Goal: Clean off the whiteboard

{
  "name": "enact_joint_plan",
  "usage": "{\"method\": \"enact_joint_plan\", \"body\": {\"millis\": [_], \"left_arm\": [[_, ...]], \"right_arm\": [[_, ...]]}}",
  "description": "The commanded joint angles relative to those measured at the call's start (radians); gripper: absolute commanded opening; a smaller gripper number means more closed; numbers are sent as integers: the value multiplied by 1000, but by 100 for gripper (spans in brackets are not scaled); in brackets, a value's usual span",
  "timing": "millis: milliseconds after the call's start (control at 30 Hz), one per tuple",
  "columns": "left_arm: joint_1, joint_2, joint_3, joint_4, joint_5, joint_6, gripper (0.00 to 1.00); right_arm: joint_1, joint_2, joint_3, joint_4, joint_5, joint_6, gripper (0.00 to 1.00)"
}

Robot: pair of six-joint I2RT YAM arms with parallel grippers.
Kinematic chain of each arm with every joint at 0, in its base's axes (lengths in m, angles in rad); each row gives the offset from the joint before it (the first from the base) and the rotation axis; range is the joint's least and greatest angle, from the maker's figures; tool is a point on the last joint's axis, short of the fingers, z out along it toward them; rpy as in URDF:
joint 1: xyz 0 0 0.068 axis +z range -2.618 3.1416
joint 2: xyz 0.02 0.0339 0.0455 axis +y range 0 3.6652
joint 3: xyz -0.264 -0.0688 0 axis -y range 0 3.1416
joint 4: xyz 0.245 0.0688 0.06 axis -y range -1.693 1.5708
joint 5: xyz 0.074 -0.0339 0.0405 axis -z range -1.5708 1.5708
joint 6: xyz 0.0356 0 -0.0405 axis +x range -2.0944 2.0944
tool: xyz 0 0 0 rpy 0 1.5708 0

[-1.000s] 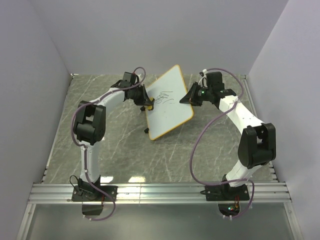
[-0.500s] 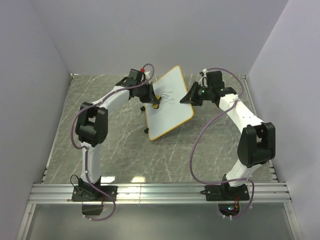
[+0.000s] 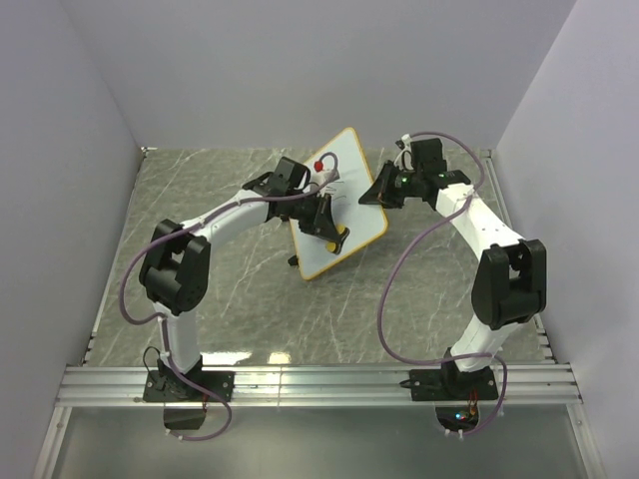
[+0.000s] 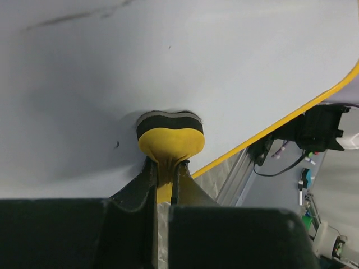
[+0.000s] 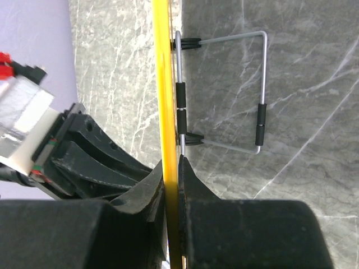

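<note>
The whiteboard (image 3: 361, 216), white with a yellow frame, stands tilted at mid-table. My right gripper (image 3: 378, 196) is shut on its right edge; in the right wrist view the yellow frame (image 5: 164, 84) sits pinched between the jaws of that gripper (image 5: 171, 168), with the wire stand (image 5: 261, 89) behind. My left gripper (image 3: 333, 234) is shut on a yellow eraser (image 4: 170, 140), whose dark felt presses flat on the white surface (image 4: 235, 61) near the lower yellow edge. In that view the gripper (image 4: 165, 172) squeezes the eraser's narrow waist. A faint dark stroke (image 4: 67, 18) shows at the top left.
Grey marble tabletop (image 3: 220, 269) enclosed by pale walls on three sides. An aluminium rail (image 3: 319, 381) runs along the near edge with both arm bases on it. Purple cables (image 3: 399, 289) loop off each arm. My left forearm (image 3: 250, 205) crosses the board's left side.
My left gripper has swept the eraser from the board's left-middle down toward its lower right. The black scribbles in the middle are partly gone. The right gripper kept its hold.
</note>
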Motion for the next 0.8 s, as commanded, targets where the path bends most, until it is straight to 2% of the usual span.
{"method": "enact_joint_plan", "body": {"millis": [0, 133, 300, 533, 667, 767], "left_arm": [[-35, -12, -73, 22, -92, -59, 0], [21, 18, -47, 87, -209, -146, 0], [138, 92, 100, 70, -284, -177, 0], [265, 262, 387, 53, -246, -211, 0], [281, 366, 484, 45, -226, -209, 0], [276, 391, 498, 41, -166, -215, 0]], "right_arm": [[39, 40, 26, -91, 0, 32, 0], [40, 29, 20, -99, -3, 23, 0], [40, 5, -9, -99, -14, 7, 0], [40, -18, -70, -137, -27, -40, 0], [37, -51, -116, -146, -32, -57, 0], [39, -54, -135, -143, -38, -56, 0]]}}
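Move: The held eraser already lies against the sloping whiteboard. The far-left corner of the whiteboard is about 21 cm ahead of the left hand, 13 cm to its left and some 7 cm lower. The remaining scribble lies roughly 12 cm ahead, 2 cm left and 4 cm higher; the right gripper is about 8 cm ahead and 11 cm right, 4 cm higher. From the right hand, that corner is some 13 cm ahead, 24 cm left and 11 cm below. Eraser flat against the whiteboard, the left hand sweeps it mostly forward and also left towards the far-left corner, about 22 cm out and 10 cm across, sinking slightly with the slope. It starts slowly, runs fast and eases off, the wrist turning some 35 degrees counter-clockwise with the fingers still shut on the eraser. The right hand keeps its pinch on the whiteboard's right edge and draws back slightly towards the end. ##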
